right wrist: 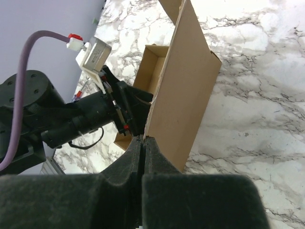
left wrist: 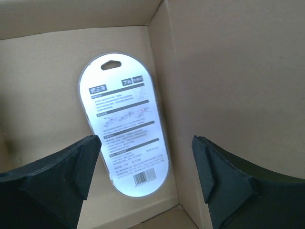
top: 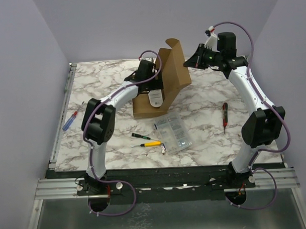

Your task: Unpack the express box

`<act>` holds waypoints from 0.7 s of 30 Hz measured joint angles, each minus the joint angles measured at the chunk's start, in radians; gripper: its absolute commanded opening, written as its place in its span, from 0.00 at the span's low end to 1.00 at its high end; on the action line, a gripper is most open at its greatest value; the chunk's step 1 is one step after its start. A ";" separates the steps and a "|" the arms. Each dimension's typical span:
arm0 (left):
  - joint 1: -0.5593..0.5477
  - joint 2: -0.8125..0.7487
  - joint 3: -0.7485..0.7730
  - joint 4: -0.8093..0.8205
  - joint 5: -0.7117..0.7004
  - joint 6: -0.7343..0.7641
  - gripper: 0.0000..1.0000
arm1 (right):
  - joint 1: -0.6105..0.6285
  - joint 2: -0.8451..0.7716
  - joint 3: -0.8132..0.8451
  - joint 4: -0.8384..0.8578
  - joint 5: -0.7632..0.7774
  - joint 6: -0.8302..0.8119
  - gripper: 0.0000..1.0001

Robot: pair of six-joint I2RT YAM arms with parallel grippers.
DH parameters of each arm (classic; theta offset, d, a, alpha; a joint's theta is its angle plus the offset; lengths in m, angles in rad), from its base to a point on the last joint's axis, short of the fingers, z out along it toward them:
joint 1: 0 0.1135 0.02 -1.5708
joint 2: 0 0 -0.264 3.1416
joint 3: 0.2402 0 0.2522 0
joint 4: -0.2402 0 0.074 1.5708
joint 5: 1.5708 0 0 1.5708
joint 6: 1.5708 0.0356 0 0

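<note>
The brown cardboard express box (top: 142, 108) lies mid-table with its hinged lid (top: 175, 68) standing up. My right gripper (right wrist: 144, 139) is shut on the lid's edge and holds it raised; in the top view it is at the lid's right side (top: 190, 62). My left gripper (left wrist: 145, 171) reaches down into the box, jaws open wide with nothing between them. Below it, a white oval blister card (left wrist: 125, 126) with printed text and a barcode lies flat on the box floor, close to the right wall. The same card (top: 155, 99) shows in the top view.
In front of the box lie a clear plastic compartment case (top: 174, 132), a yellow-handled screwdriver (top: 150, 143), a dark screwdriver (top: 139, 136) and a small metal part (top: 164, 149). A red-handled tool (top: 225, 117) lies to the right. A blue and red screwdriver (top: 69, 120) sits at the left edge.
</note>
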 measured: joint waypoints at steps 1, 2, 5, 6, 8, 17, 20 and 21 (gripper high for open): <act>0.005 0.007 0.000 0.000 0.002 -0.002 0.83 | 0.000 0.000 0.000 0.000 0.000 0.000 0.00; 0.011 0.013 -0.002 0.000 0.005 -0.006 0.82 | 0.000 -0.001 0.000 0.000 0.000 0.000 0.00; 0.039 0.029 -0.014 0.000 0.019 -0.019 0.81 | 0.000 -0.003 0.000 0.000 0.000 -0.001 0.00; 0.053 0.035 -0.023 0.000 0.029 -0.026 0.80 | 0.000 -0.003 -0.001 0.000 0.000 -0.001 0.00; 0.069 0.040 -0.036 0.001 0.040 -0.038 0.81 | 0.000 -0.003 -0.003 0.001 0.000 -0.002 0.00; 0.114 0.056 -0.142 0.092 0.157 -0.119 0.70 | 0.000 -0.005 -0.010 0.005 0.000 -0.002 0.00; 0.122 0.078 -0.163 0.157 0.233 -0.157 0.62 | 0.000 -0.007 -0.011 0.005 0.000 -0.002 0.00; 0.124 0.082 -0.164 0.177 0.256 -0.174 0.59 | 0.000 -0.010 -0.013 0.005 0.000 -0.002 0.00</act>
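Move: The white blister pack lies on the floor of the open express box, about 4 cm ahead of the left hand, level with it sideways and some 8 cm below. The raised lid panel stands about 7 cm to that hand's right and 2 cm ahead. The clear parts case is roughly 16 cm back, 7 cm right and 10 cm below. From the right hand the pack is about 5 cm ahead, 12 cm left and 25 cm below. Down towards the white blister pack in the box goes the left hand, sinking about 7 cm; it first swings out some 4.5 cm to the left, then comes back right about half of that. Its fingers tip more steeply down, the left side rolls lower, and the wide jaws narrow by about a quarter around the pack's near half; contact can't be made out. The right hand stays still, keeping its pinch on the lid panel. ##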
